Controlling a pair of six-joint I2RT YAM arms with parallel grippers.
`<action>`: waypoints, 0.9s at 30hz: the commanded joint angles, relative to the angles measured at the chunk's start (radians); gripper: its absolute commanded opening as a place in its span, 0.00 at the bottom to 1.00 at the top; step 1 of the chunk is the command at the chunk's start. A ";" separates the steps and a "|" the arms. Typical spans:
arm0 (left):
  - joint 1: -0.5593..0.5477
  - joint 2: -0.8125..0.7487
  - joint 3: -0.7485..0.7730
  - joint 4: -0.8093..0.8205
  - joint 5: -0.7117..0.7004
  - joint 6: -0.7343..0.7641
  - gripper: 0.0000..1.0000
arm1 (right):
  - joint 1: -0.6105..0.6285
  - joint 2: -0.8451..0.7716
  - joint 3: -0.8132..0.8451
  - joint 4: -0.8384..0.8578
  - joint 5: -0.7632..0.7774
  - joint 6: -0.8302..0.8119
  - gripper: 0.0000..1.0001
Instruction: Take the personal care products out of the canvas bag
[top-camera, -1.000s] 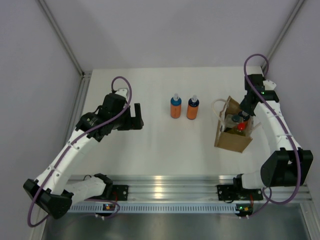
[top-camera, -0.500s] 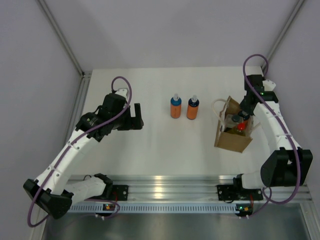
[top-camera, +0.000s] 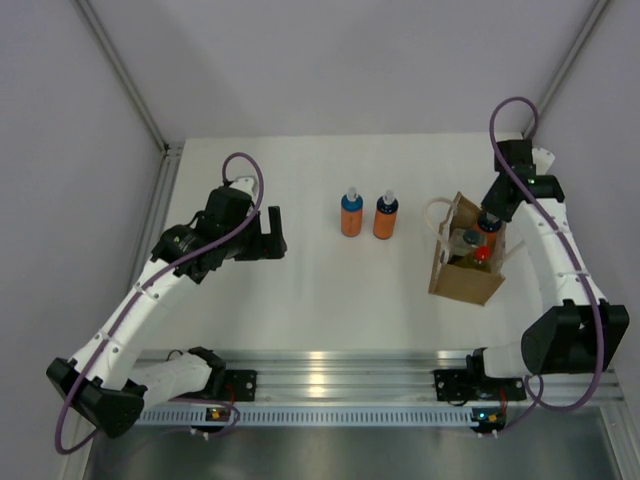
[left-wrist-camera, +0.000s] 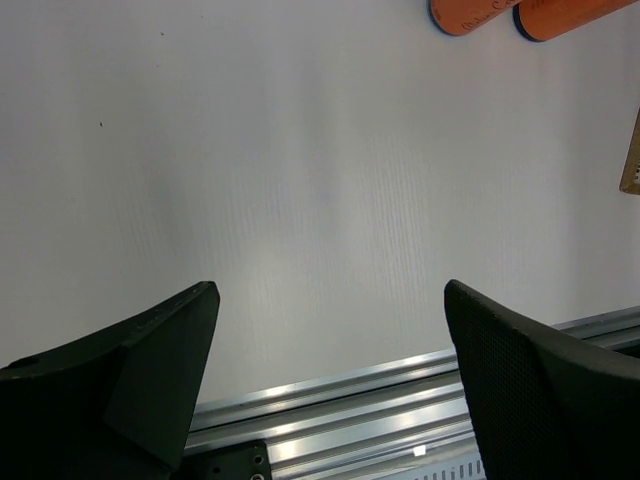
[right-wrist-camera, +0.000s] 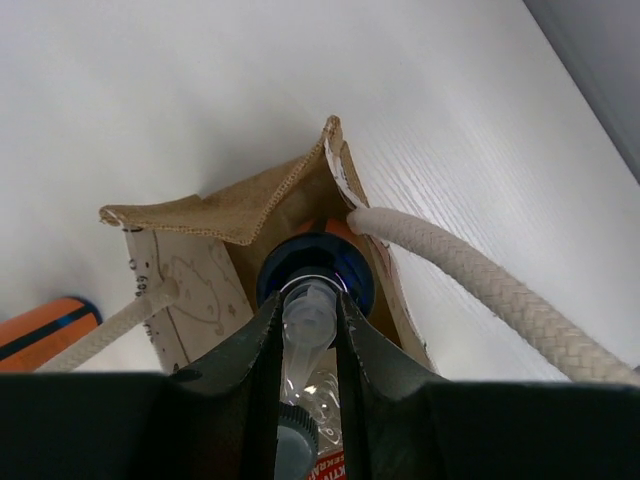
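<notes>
The canvas bag (top-camera: 462, 272) stands at the right, mouth open. My right gripper (top-camera: 489, 214) is over its far edge, shut on the clear nozzle of an orange bottle with a dark blue cap (right-wrist-camera: 312, 272), which shows at the bag's mouth (right-wrist-camera: 205, 215). A clear bottle with a dark cap (top-camera: 469, 240) and a yellow one with a red cap (top-camera: 482, 254) are inside the bag. Two orange bottles (top-camera: 351, 213) (top-camera: 386, 216) stand on the table to the bag's left. My left gripper (top-camera: 270, 235) is open and empty, left of them.
The bag's cream rope handles loop out, one to the left (top-camera: 432, 212) and one beside my right fingers (right-wrist-camera: 480, 290). The metal rail (left-wrist-camera: 400, 400) runs along the table's near edge. In the left wrist view the two orange bottles' bases (left-wrist-camera: 470, 12) show at the top.
My right gripper has risen a little and moved toward the far side with the orange bottle in it. The left arm has not moved.
</notes>
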 joint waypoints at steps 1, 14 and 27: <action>-0.001 -0.010 0.019 0.038 -0.020 0.001 0.98 | -0.007 -0.080 0.120 0.019 0.017 -0.039 0.00; -0.001 0.003 0.031 0.038 -0.022 -0.005 0.98 | 0.039 -0.003 0.497 -0.149 0.036 -0.190 0.00; -0.001 -0.014 0.017 0.036 -0.026 -0.010 0.99 | 0.147 0.159 0.789 -0.171 -0.077 -0.288 0.00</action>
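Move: The held dark-capped bottle hangs from its pump in the right fingers, its middle some 10 cm below them. The two bottles already taken out mark where it is bound: the dark-capped one about 22 cm left and 6 ahead of this hand, the blue-capped one 8 cm farther left. In the bag, the grey-capped bottle is about 5 cm left and 5 back, the red-capped bottle 2 left and 8 back. From the left hand, the standing dark-capped bottle is about 26 cm right and 13 ahead. The dark-capped bottle, still pinched by its pump, is drawn up out of the canvas bag by the right hand, quickly and almost straight, about 17 cm. As the rise dies out the hand swings some 4 cm forward and left, towards the side of the standing bottles; its wrist tips the fingers outward and turns counter-clockwise, some 15 degrees each, the grip unchanged. ##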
